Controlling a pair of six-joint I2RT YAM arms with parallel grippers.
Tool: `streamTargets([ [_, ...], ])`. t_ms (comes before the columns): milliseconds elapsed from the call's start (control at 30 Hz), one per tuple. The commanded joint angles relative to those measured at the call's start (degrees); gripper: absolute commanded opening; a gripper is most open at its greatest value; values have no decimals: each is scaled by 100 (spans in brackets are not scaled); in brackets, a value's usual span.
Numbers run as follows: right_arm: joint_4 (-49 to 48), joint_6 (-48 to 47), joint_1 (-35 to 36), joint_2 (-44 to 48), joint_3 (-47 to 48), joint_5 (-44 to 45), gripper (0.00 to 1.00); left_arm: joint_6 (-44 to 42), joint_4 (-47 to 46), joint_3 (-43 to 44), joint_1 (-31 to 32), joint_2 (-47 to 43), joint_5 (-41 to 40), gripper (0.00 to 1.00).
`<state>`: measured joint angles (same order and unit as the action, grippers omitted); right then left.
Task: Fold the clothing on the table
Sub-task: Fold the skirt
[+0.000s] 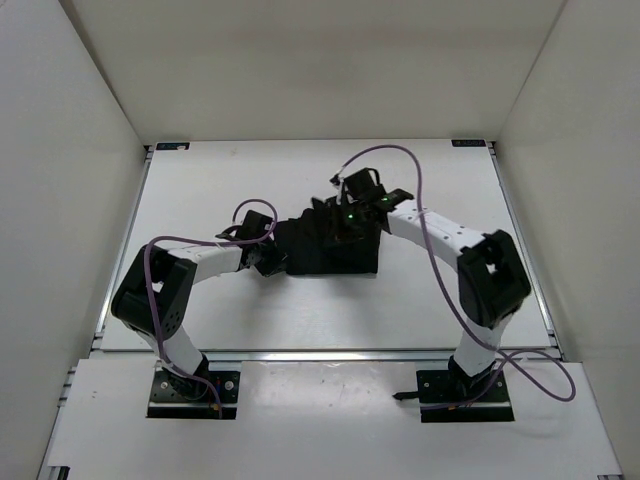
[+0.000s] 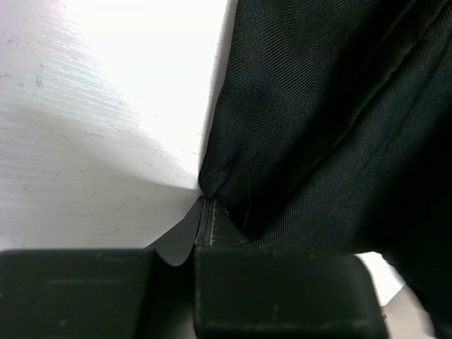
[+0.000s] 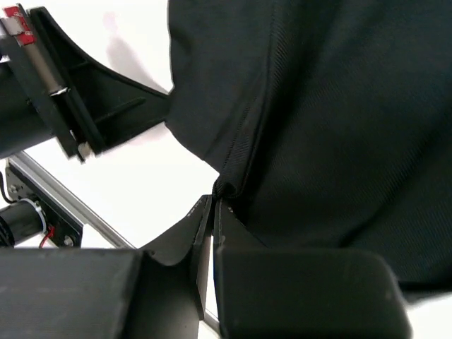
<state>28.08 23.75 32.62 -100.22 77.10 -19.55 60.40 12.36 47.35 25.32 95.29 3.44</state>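
Note:
The clothing is a black fabric bundle lying bunched in the middle of the white table. My left gripper is at the bundle's left edge. In the left wrist view my left gripper is shut, with a corner of the clothing pinched at its tips. My right gripper is above the middle of the bundle. In the right wrist view my right gripper is shut on a hemmed edge of the clothing, which hangs above the table.
White walls close in the table on the left, back and right. Metal rails run along its edges, and a rail shows in the right wrist view. Part of the other arm shows there too. Purple cables loop over both arms.

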Motion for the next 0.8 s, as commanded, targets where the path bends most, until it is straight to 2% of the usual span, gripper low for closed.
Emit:
streamTargets([
  [0, -286, 148, 331, -478, 734, -224, 0, -125, 21, -94, -1, -194, -116, 0],
  [133, -109, 226, 710, -1086, 1263, -557, 0, -186, -181, -375, -36, -291, -2, 0],
  [333, 5, 121, 728, -1614, 1781, -988, 0, -485, -330, -691, -150, -300, 322, 0],
  [467, 558, 139, 728, -2036, 2239, -1349, 0, -503, -568, -894, -220, -405, 394, 0],
  [533, 593, 121, 763, -2027, 2283, -1454, 6, -547, -585, -886, -317, -423, 525, 8],
  [567, 655, 78, 737, -2001, 2283, -1412, 13, -469, -594, -929, -361, -484, 595, 11],
  [633, 673, -1, 781, -1826, 2327, -1316, 26, -302, -690, -1034, -466, -624, 701, 25],
  [667, 690, -54, 807, -1808, 2344, -1193, 32, -231, -743, -1209, -536, -773, 806, 35],
  [733, 804, -54, 782, -1475, 2415, -1156, 49, 163, -1059, -1411, -695, -993, 947, 48],
  [767, 831, -54, 772, -1404, 2424, -1208, 53, 269, -1165, -1561, -800, -1168, 1113, 57],
])
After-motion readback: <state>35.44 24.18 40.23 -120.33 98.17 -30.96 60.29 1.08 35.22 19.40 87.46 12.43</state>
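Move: The right hand holds the skirt's carried edge in shut fingers, raised above the cloth. The skirt's left edge, where this layer is headed, is some 10 cm to its left, 2 cm back and 11 cm lower; the skirt's right edge on the table is about 9 cm to its right, 2 cm ahead and as low. The left hand already pinches the skirt's near-left corner right at its tips, with the skirt's right edge about 19 cm to its right and 4 cm ahead. Leftward and slightly down, quickly at first and then easing, the right hand carries its pinched edge about 10 cm over the folded skirt to the left edge, turning some 15 degrees counter-clockwise before its fingers open about halfway, still well above the table. The left hand keeps its pinch down at the table, creeps about 1 cm back and left, then opens halfway and starts to lift. ##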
